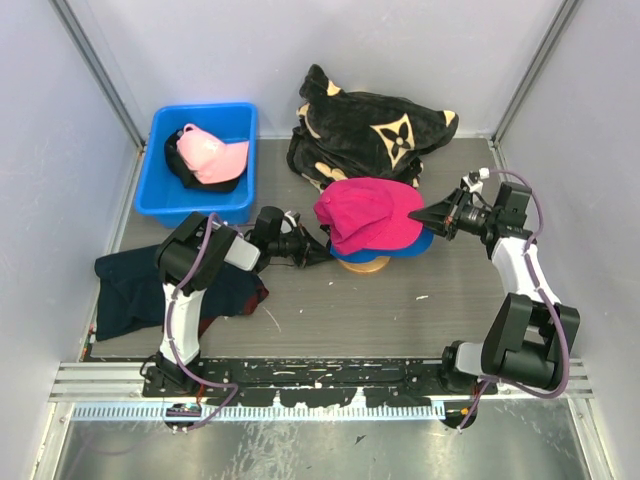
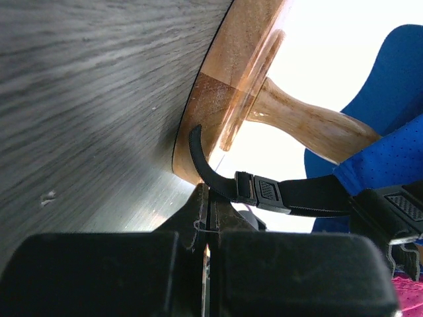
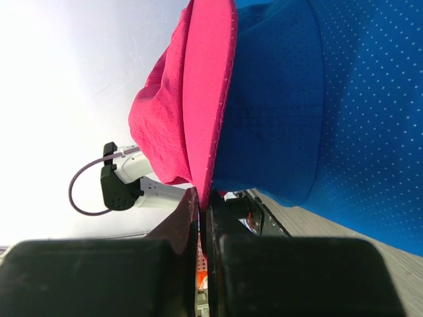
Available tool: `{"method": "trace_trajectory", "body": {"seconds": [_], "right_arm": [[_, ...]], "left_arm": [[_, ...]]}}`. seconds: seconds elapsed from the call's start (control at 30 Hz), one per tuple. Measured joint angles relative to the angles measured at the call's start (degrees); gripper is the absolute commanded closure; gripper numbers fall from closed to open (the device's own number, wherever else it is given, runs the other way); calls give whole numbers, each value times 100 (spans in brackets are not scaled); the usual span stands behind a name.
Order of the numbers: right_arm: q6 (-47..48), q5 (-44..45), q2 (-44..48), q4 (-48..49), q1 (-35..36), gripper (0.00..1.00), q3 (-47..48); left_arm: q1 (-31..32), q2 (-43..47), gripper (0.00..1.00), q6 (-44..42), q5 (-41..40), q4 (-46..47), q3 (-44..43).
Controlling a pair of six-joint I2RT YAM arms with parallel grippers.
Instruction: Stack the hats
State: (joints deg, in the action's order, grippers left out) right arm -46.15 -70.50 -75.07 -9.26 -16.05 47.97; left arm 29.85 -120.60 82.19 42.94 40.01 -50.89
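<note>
A magenta hat (image 1: pixel 368 215) sits on top of a royal blue hat (image 1: pixel 418 243) on a wooden stand (image 1: pixel 362 264) at mid-table. My right gripper (image 1: pixel 425 215) is shut on the magenta hat's brim (image 3: pixel 211 99), with the blue hat (image 3: pixel 317 99) just beside it. My left gripper (image 1: pixel 322 248) is shut at the stand's left side. In the left wrist view its tips (image 2: pixel 209 195) touch a black buckle strap (image 2: pixel 264 191); I cannot tell whether the strap is pinched. A light pink hat (image 1: pixel 210 155) lies on a black hat (image 1: pixel 178 160) in the blue bin (image 1: pixel 200 110).
A big black plush bundle with tan flower marks (image 1: pixel 370 130) lies at the back, right behind the stand. A flat dark navy cloth (image 1: pixel 130 285) lies at the front left beside the left arm. White walls close in the table on three sides.
</note>
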Motion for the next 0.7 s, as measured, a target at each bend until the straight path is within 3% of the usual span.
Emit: {"method": "trace_trajectory", "body": {"seconds": [0.37, 0.53, 0.7], "right_arm": [[-94, -199, -693, 122, -437, 99, -42], [111, 247, -1473, -490, -468, 99, -92], [485, 350, -1532, -986, -354, 99, 219]], "left_arm": [[0, -4, 97, 66, 0, 232, 109], [0, -9, 97, 96, 0, 264, 109], [0, -9, 97, 116, 0, 330, 105]]}}
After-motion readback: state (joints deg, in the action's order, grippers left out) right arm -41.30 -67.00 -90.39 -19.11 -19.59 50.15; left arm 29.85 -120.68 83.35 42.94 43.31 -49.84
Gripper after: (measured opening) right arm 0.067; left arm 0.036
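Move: To the right hand's left, about 9 cm away, 2 cm farther out and 4 cm lower, is the blue hat's crown on its stand; the pink hat's crown hangs over it, some 11 cm left of the hand. The blue hat's brim lies about 6 cm below the hand and 3 cm nearer the base. From the left hand, the blue crown is roughly 8 cm right, 2 cm ahead and 15 cm up. Keeping its pinch on the pink hat's brim, the right hand eases right and down, then drops quickly beside the stand, about 8 cm down and 3 cm right in all, drifting slightly forward. The wrist tips some 20 degrees, fingertips lower, drawing the hat down over the blue one. The left hand stays low by the stand, closed on the blue hat's black strap. ##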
